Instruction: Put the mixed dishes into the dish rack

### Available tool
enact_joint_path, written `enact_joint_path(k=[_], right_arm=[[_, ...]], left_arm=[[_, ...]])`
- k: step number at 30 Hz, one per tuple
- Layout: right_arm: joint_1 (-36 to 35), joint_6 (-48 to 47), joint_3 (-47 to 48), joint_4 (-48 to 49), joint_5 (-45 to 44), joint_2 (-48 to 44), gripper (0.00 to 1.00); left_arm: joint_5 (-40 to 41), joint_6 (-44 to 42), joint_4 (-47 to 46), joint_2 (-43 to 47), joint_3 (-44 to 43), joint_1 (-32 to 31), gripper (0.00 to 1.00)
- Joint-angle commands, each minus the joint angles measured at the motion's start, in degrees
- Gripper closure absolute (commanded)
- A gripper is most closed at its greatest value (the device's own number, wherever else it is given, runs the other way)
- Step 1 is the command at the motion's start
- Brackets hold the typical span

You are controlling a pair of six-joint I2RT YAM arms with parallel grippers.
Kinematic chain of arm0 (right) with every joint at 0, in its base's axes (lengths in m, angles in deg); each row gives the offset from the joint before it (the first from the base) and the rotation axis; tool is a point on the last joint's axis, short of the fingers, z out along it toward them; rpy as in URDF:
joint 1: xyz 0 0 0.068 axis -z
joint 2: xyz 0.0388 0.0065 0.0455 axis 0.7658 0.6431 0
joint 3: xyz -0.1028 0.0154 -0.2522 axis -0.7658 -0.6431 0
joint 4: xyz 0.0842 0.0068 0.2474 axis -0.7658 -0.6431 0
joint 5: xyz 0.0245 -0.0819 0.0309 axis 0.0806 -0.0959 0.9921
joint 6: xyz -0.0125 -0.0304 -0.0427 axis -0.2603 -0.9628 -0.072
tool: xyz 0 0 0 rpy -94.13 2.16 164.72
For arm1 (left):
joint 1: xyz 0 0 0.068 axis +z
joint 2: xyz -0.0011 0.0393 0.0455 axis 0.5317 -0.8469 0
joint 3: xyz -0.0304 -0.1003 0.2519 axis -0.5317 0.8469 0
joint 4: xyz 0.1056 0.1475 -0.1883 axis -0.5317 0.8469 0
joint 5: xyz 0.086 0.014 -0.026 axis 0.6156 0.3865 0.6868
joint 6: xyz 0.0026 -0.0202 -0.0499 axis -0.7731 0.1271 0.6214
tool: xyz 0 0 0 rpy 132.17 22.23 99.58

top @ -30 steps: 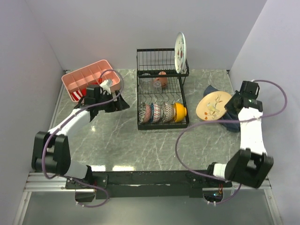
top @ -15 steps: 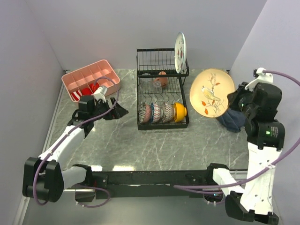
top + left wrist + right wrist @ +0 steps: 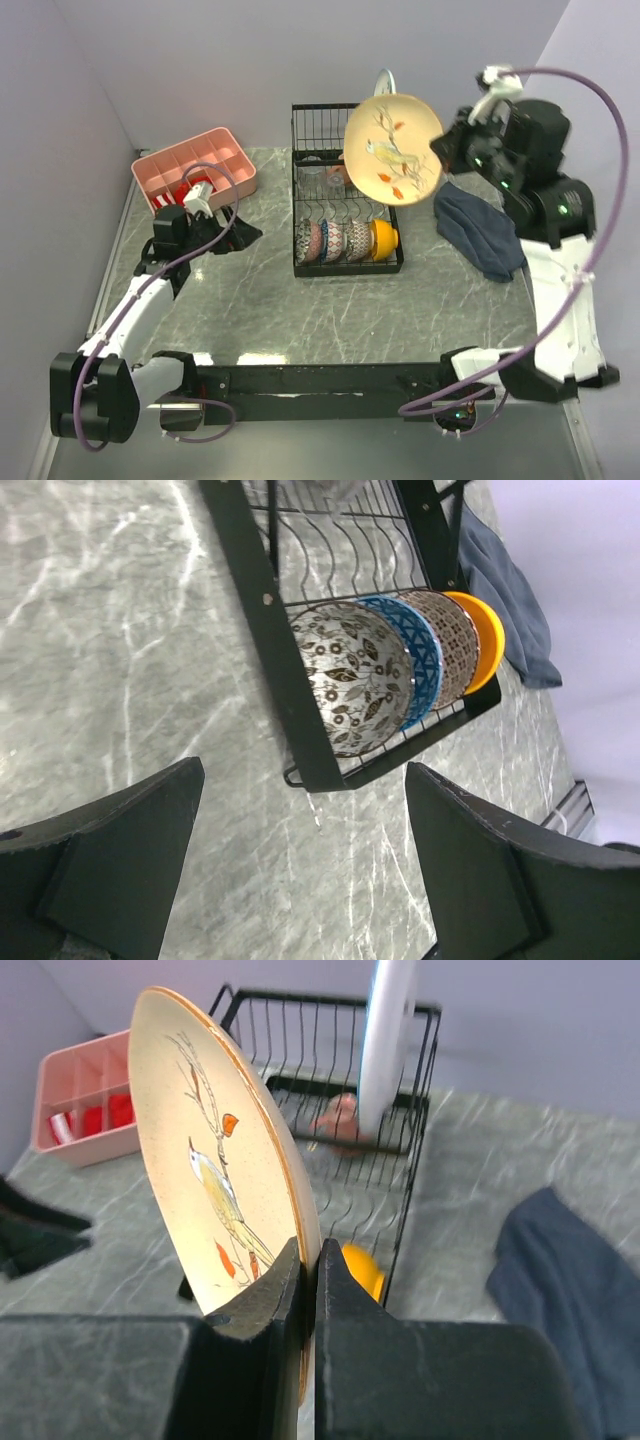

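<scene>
My right gripper [image 3: 442,150] is shut on the rim of the cream bird-motif plate [image 3: 393,150], holding it on edge in the air over the dish rack [image 3: 298,215]. The right wrist view shows my fingers [image 3: 262,1305] pinching that plate [image 3: 215,1160]. The rack's front row holds three patterned small bowls [image 3: 330,241] and the orange bowl [image 3: 385,238]. A white plate [image 3: 388,1040] stands in the back section by a terracotta cup [image 3: 340,1115]. My left gripper [image 3: 243,230] hangs open and empty left of the rack, above the tabletop [image 3: 300,810].
A pink compartmented tray [image 3: 195,160] with red items sits at the back left. A dark blue cloth [image 3: 478,232] lies on the marble table right of the rack. Walls close in on the left, back and right.
The right arm has raised the bird plate from the table at the right and carried it left, over the rack. The left arm has drawn back slightly to the left, still open.
</scene>
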Motion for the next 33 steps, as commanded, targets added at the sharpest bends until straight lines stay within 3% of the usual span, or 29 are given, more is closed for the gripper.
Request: enact_joint_path(k=[1, 3, 4, 10, 14, 17, 22, 33], right_arm=[[-7.86, -2.84, 12.43, 14.96, -19.16, 6.72, 1.00], [-12.43, -3.98, 15.09, 18.37, -24.78, 10.58, 1.00], [-14.19, -4.07, 16.23, 20.23, -33.86, 11.74, 1.00], [-24.47, -8.63, 16.70, 35.16, -59.55, 19.83, 1.00], [-27.38, -16.44, 13.26, 49.05, -67.60, 23.17, 1.00], [-27.74, -16.30, 14.31, 51.27, -68.75, 26.76, 1.00], [-27.74, -14.71, 20.81, 46.53, -72.27, 32.75, 1.00], [-27.74, -14.71, 19.68, 44.33, -73.86, 37.50, 1.00]], left_arm=[[-0.20, 1.66, -2.17, 2.23, 1.43, 2.54, 0.12], [-0.98, 2.45, -2.69, 2.49, 1.70, 4.55, 0.12], [-0.99, 2.54, -2.70, 2.50, 1.70, 5.26, 0.12], [-1.60, 3.16, -2.43, 2.23, 0.91, 10.28, 0.12], [-1.95, 3.86, -2.35, 2.23, 1.00, 11.95, 0.12], [-2.13, 4.65, -2.70, 2.58, 1.52, 13.00, 0.12], [-2.48, 6.23, -3.40, 2.93, 1.88, 14.15, 0.12], [-3.80, 8.25, -4.63, 0.83, 1.17, 14.24, 0.12]])
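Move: The right hand already pinches the bird plate by its rim. Its goal, the empty upper-tier slot of the dish rack just left of the standing melon plate, is about 26 cm ahead, 9 cm left and 8 cm lower. The melon plate is roughly 26 cm ahead, 5 cm left; the yellow bowl 7 cm ahead, 6 cm left, nearly 40 cm below. From the left hand, that slot is some 25 cm ahead, 27 cm right, 20 cm up. Carry the bird plate forward about 17 cm and some 9 cm left to the rack's upper tier, rising slightly at first, then easing down about 5 cm. Keep the grip shut while swinging the right wrist some 40 degrees clockwise and dropping its left side, to bring the plate alongside the melon plate. Meanwhile draw the open, empty left gripper about 7 cm left, away from the rack. ##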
